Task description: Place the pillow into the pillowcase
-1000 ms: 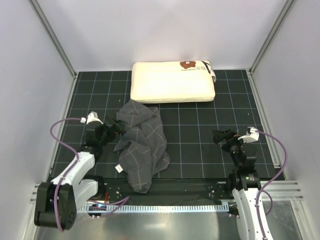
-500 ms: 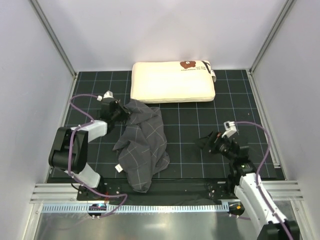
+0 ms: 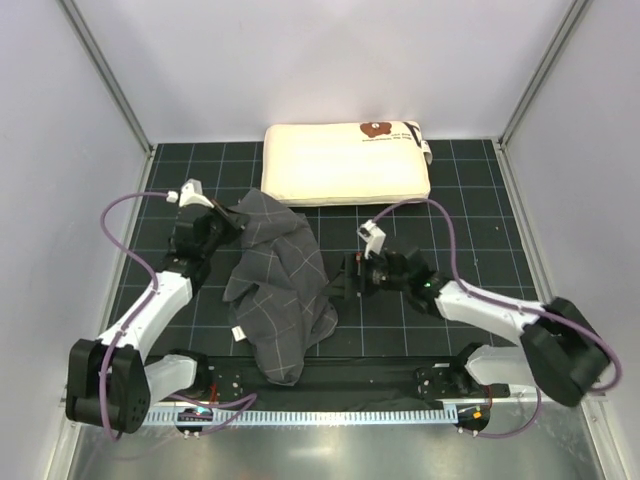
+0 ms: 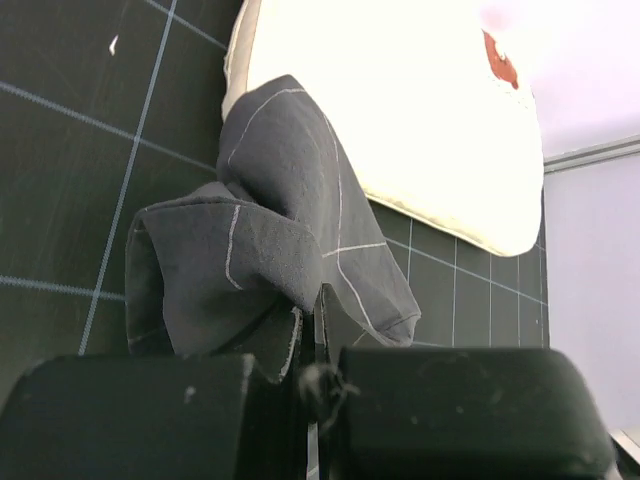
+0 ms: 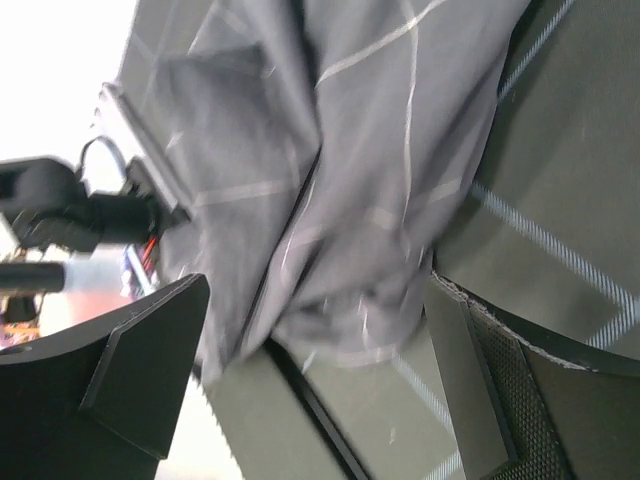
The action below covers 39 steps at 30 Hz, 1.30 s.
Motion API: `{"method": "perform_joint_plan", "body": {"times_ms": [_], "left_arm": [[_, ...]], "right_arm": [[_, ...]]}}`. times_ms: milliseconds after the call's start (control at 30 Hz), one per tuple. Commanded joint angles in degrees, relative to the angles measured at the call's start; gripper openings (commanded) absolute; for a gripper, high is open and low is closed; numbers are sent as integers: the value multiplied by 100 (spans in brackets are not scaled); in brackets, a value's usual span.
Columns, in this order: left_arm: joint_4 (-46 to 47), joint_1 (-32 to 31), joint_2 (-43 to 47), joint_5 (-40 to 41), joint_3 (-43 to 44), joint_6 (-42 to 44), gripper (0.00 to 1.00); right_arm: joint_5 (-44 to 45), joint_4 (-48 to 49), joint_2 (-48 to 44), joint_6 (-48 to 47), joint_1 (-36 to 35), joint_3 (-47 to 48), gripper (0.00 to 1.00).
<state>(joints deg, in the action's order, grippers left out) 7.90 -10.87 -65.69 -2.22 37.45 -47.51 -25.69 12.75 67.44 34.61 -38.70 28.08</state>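
The cream pillow (image 3: 345, 162) with a brown bear print lies flat at the back of the mat; it is also in the left wrist view (image 4: 400, 110). The dark grey checked pillowcase (image 3: 280, 290) is crumpled in front of it, its white tag (image 3: 238, 337) at the lower left. My left gripper (image 3: 232, 215) is shut on the pillowcase's upper left corner, and the fabric (image 4: 270, 250) bunches up from between its closed jaws (image 4: 314, 365). My right gripper (image 3: 338, 285) reaches in at the pillowcase's right edge. It stands open (image 5: 315, 310), with the blurred cloth edge (image 5: 340, 180) between its wide fingers.
A black grid mat (image 3: 450, 220) covers the table inside white walls with metal corner posts (image 3: 110, 85). A toothed white strip (image 3: 340, 412) and the arm bases run along the near edge. The right arm's purple cable (image 3: 440, 225) loops over the mat.
My left gripper moved up to the pillowcase's top left corner, shut on it and pulled it slightly left. My right arm swung left across the mat to the pillowcase's right edge.
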Motion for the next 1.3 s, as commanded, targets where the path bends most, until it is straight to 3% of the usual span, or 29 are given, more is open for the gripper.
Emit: {"method": "perform_joint_plan", "body": {"times_ms": [0, 233, 333, 467, 533, 767, 867, 1000, 1167, 1200, 1233, 1267], "left_arm": [[-464, -20, 258, 73, 95, 84, 0], [-1167, -11, 733, -33, 552, 75, 0], [-1553, -20, 935, -77, 859, 110, 0], [-2072, -11, 1269, -191, 1290, 224, 1], [-2432, -11, 1541, -174, 1676, 391, 0], [-4189, -20, 2551, 616, 2942, 831, 4], [-4472, -20, 3000, 977, 3382, 883, 14], [-4789, -20, 3588, 1609, 3777, 1032, 20], [-4728, -20, 4072, 1926, 3499, 1077, 20], [-4675, -20, 4125, 1997, 3384, 1077, 22], [-4623, -20, 4117, 2015, 3278, 1068, 41], [-4613, -20, 4100, 2015, 3051, 1042, 51]], "right_arm": [[643, 482, 933, 63, -173, 645, 97], [390, 1054, 2413, 327, -217, 1515, 89], [162, 1036, 2782, 327, -252, 1771, 65], [-94, 1186, 2530, 301, -244, 1816, 5], [89, 994, 1831, 161, -244, 1746, 4], [1065, -1580, -840, -657, -235, 2140, 4], [1505, -2548, -1774, -806, -235, 2596, 4], [1804, -3689, -2498, -1026, -235, 3500, 4], [1840, -4272, -2727, -1044, -235, 3951, 4], [1840, -4342, -2701, -1053, -235, 3960, 4], [1892, -4473, -2588, -1062, -235, 3943, 4], [1953, -4535, -2535, -1070, -235, 3916, 4]]}}
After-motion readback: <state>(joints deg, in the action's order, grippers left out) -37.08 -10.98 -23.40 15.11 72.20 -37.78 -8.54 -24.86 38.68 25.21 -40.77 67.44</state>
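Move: The right edge of the pillowcase, the part to be pinched, lies about 6 cm ahead of the open right hand, 6 cm to its left and 5 cm lower. The pillow's middle is some 36 cm straight ahead of the right hand, slightly lower. From the left hand, which already pinches the case's far left part in the air, that right edge is roughly 20 cm to the right, 9 cm back and 11 cm down. Forward, left and down by about 6 cm each way, the right hand reaches onto the pillowcase's right edge and pinches it shut, then lifts it some 35 cm, swinging right and back while its fingers tip upward. The left hand, still gripping, eases back, rises nearly 30 cm, then lets go as it draws well back and left, its fingers opening partway. ##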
